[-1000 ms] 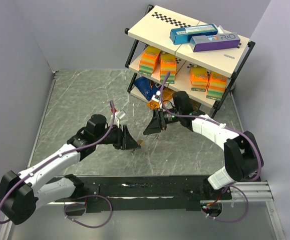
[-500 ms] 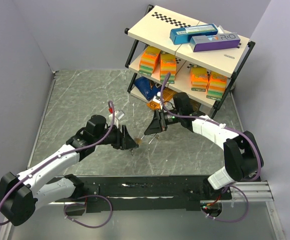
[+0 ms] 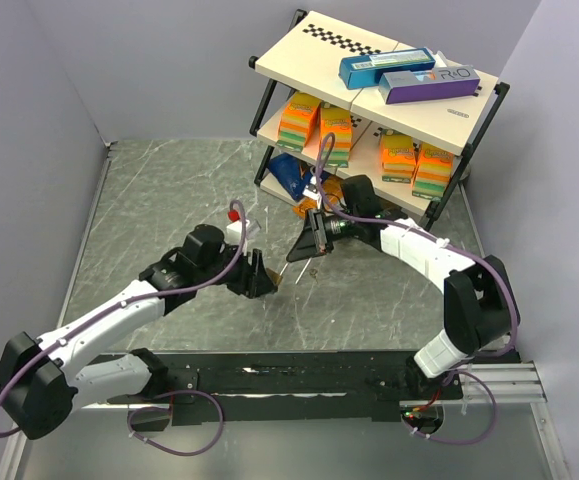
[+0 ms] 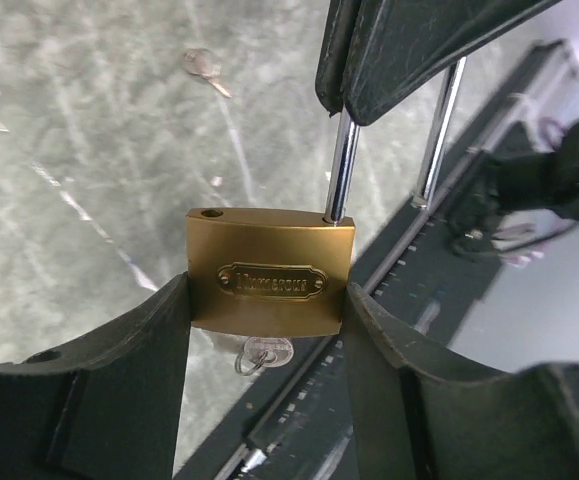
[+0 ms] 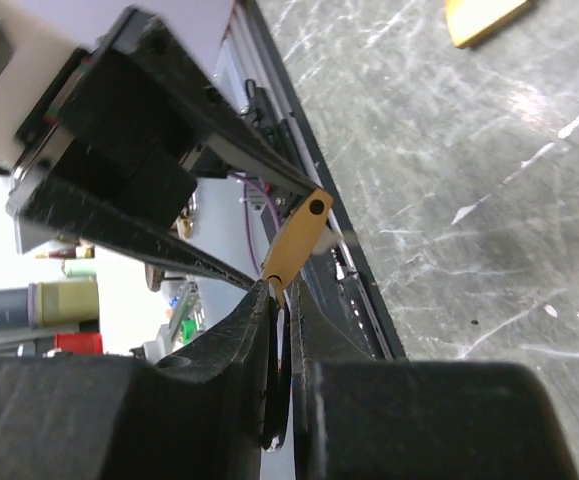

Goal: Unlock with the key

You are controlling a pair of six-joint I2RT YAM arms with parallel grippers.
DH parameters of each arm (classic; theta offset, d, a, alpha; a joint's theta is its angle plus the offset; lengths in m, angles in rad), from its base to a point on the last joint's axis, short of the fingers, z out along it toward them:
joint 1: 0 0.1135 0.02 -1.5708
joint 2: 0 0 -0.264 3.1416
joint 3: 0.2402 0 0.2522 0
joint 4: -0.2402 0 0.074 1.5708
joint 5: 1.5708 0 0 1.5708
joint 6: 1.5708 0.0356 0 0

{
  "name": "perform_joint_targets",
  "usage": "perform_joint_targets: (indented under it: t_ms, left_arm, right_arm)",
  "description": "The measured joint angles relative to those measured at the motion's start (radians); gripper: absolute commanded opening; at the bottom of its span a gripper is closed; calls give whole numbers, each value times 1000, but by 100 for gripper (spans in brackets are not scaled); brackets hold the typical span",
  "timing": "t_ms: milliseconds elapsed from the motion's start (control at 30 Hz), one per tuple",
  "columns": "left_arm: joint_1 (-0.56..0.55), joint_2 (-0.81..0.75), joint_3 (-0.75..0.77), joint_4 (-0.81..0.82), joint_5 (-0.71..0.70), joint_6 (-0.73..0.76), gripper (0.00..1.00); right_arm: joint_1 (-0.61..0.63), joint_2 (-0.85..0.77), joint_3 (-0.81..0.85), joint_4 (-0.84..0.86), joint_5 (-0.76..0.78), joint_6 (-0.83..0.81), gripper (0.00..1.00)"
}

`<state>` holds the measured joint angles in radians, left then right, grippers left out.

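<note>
A brass padlock (image 4: 269, 270) stands upright between the fingers of my left gripper (image 4: 267, 288), which is shut on its body. Its silver shackle (image 4: 341, 165) has one leg in the body. The other leg is swung out to the right and its hole shows empty. My right gripper (image 5: 284, 295) is shut on the top of the shackle, with the padlock (image 5: 294, 245) edge-on just beyond its tips. A small key with a ring (image 4: 264, 354) sticks out of the padlock's underside. In the top view the left gripper (image 3: 259, 275) and the right gripper (image 3: 299, 250) meet at mid-table.
A second small brownish key (image 4: 201, 65) lies loose on the marble table (image 3: 169, 200). A black-framed shelf (image 3: 299, 45) with orange boxes and blue and purple cartons stands at the back right. A yellow object (image 5: 479, 15) lies on the table near the shelf's foot.
My right gripper has closed from wide open onto the shackle. The left arm has shifted slightly with the padlock.
</note>
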<state>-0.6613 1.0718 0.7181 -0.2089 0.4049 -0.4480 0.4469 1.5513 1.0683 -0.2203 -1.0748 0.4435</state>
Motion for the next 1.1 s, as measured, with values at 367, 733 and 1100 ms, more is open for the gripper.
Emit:
perform_joint_targets:
  t_ms: [367, 733, 1100]
  left_arm:
    - [-113, 69, 48, -48, -235, 13, 1]
    - [-141, 117, 57, -54, -320, -48, 1]
    - [-126, 119, 51, -81, -355, -101, 1]
  right_arm:
    - [2, 38, 43, -109, 101, -3, 5]
    - [2, 47, 43, -133, 188, -10, 51]
    - [-14, 48, 8, -95, 209, -6, 63]
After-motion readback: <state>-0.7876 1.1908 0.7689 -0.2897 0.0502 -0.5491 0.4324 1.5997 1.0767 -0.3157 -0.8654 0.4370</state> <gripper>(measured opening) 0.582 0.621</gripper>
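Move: At the left fingertips sits the padlock body, already unlocked. The bow of its shackle, pinched by the right hand, is about 4 cm ahead, 4 cm right and 3 cm above the left hand. From the right hand, the padlock body is about 4 cm back, 4 cm left and 3 cm lower. The loose key on the table lies about 3 cm ahead, 5 cm right and 17 cm below the right hand; the second padlock is roughly 15 cm left, 1 cm ahead and 17 cm down. Sinking together about 3 cm and easing forward a little, both hands carry the padlock between them, the left gripping its body and the right its swung-out shackle, while the wrists turn about 10 to 15 degrees. Then the right fingers open wide and let go of the shackle, both hands still settling about another centimetre; the left keeps its hold. ##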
